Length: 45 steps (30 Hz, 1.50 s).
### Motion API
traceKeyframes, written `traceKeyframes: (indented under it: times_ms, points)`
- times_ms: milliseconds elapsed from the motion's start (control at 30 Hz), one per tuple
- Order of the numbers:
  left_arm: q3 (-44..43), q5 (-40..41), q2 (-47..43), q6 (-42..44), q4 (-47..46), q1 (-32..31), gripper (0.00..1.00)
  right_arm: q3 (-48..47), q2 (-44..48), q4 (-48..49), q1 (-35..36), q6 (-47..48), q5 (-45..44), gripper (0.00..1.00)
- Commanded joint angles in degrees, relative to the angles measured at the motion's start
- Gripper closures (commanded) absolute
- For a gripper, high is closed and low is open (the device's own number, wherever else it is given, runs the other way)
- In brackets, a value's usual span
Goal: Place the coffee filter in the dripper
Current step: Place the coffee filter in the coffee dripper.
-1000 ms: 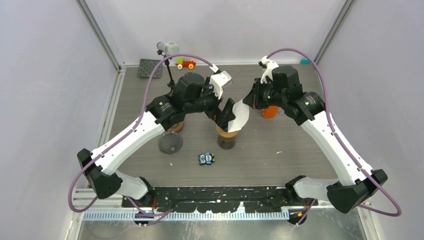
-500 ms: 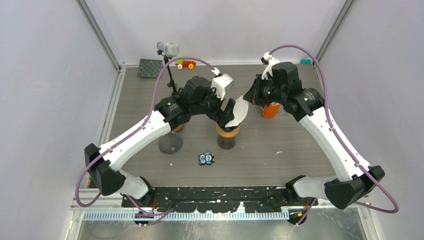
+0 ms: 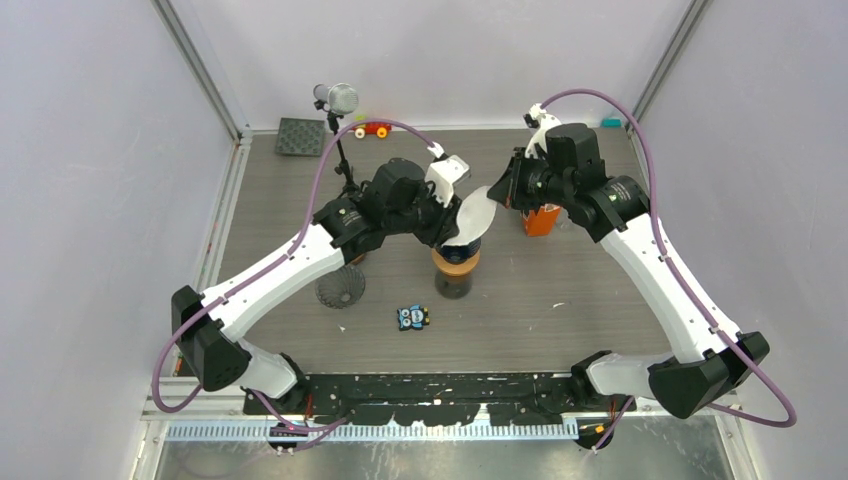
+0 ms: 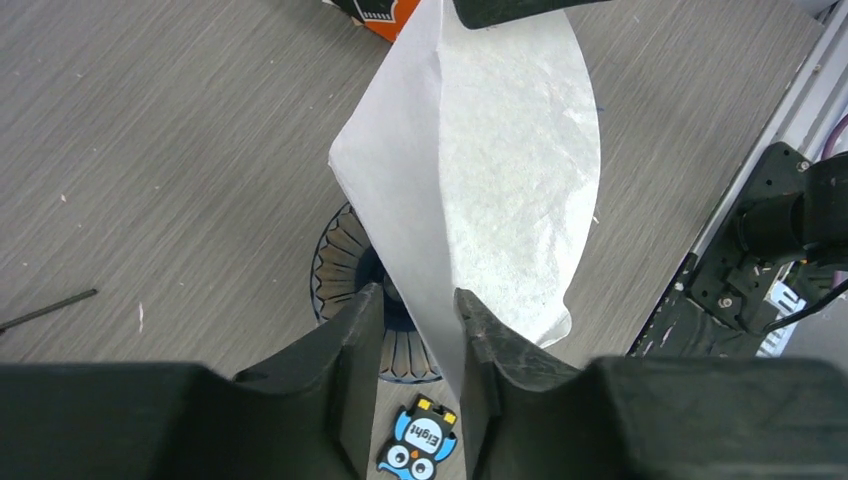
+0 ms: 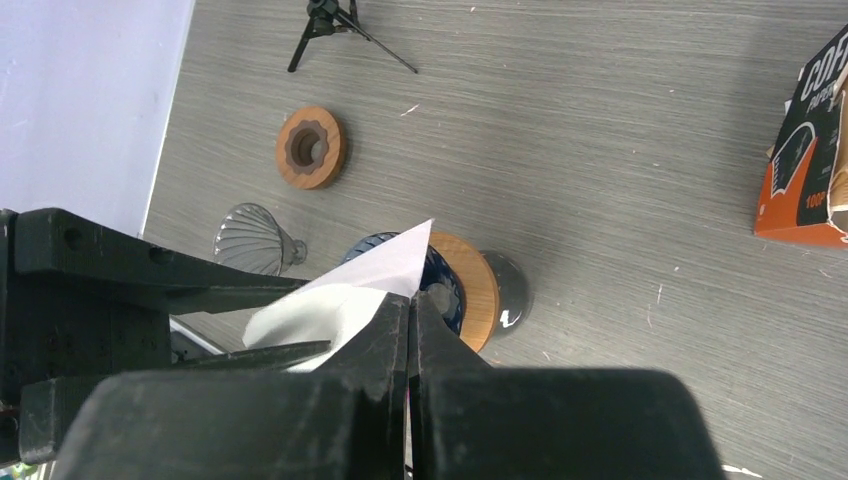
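The white paper coffee filter (image 3: 476,212) hangs point-down over the dripper (image 3: 455,258), a dark blue ribbed cone on a wooden collar atop a glass carafe. My right gripper (image 3: 499,193) is shut on the filter's upper edge; in the right wrist view its fingers (image 5: 410,300) are pressed together with the filter (image 5: 335,305) beside them and the dripper (image 5: 442,283) just below. My left gripper (image 4: 418,315) straddles the filter's lower fold (image 4: 480,170). Its jaws are narrowed but still apart, and the paper lies against the right finger. The dripper's rim (image 4: 335,270) shows beneath.
A clear glass dripper (image 3: 340,287) stands upright left of the carafe, near a wooden ring (image 5: 311,148). An owl toy (image 3: 412,317) sits in front, with an orange filter box (image 3: 540,222) to the right. A microphone stand (image 3: 338,98), toy car (image 3: 372,128) and black mat (image 3: 300,136) are at the back.
My left gripper has moved in onto the filter and its jaws have narrowed around the paper. The right gripper has shifted the filter slightly and keeps its hold.
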<state>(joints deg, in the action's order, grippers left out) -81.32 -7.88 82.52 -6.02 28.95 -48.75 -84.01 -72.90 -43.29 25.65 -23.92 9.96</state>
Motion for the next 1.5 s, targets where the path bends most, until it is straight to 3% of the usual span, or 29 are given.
traceKeyframes:
  times_ms: [0,233,833,1467]
  points:
    - [-1.8,0.6,-1.7,1.8,-2.4,-0.3,0.72,0.1,1.4,3.5,-0.3,0.5,2.6,0.99]
    - [-2.3,0.3,-3.2,4.3,-1.2,-0.2,0.99,2.1,2.8,4.9,-0.3,4.3,5.6,0.99]
    - [-2.5,-8.3,-5.9,9.4,3.5,-0.2,1.00,6.1,7.0,4.7,-0.3,9.7,14.4,0.98]
    - [2.1,-9.0,-5.7,8.1,4.3,-0.2,1.00,6.6,6.1,-2.0,-0.3,13.8,11.8,0.94]
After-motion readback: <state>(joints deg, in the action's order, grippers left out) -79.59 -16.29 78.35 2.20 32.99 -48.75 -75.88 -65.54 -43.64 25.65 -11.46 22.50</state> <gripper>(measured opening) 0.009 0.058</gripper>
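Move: The coffee filter, still pinched by the right hand, has its middle about 3 cm ahead and 4 cm right of the left hand, some 2 cm above it. The coffee dripper, on its carafe, is roughly 4 cm ahead, 2 cm right and 11 cm below the left hand; the owl toy lies 4 cm back, 7 cm left and 26 cm below. From the right hand the dripper is some 7 cm left, 2 cm back and 15 cm lower, the coffee box 13 cm ahead, 13 cm right and 25 cm lower. The filter's free edge is pinched as the left fingers finish closing on it above the dripper. Then both hands carry it back between them, the right about 5 cm while turning some 15 degrees counter-clockwise, the left about 3 cm while turning clockwise and rising 2 cm; both sink 1 to 2 cm at the end. ##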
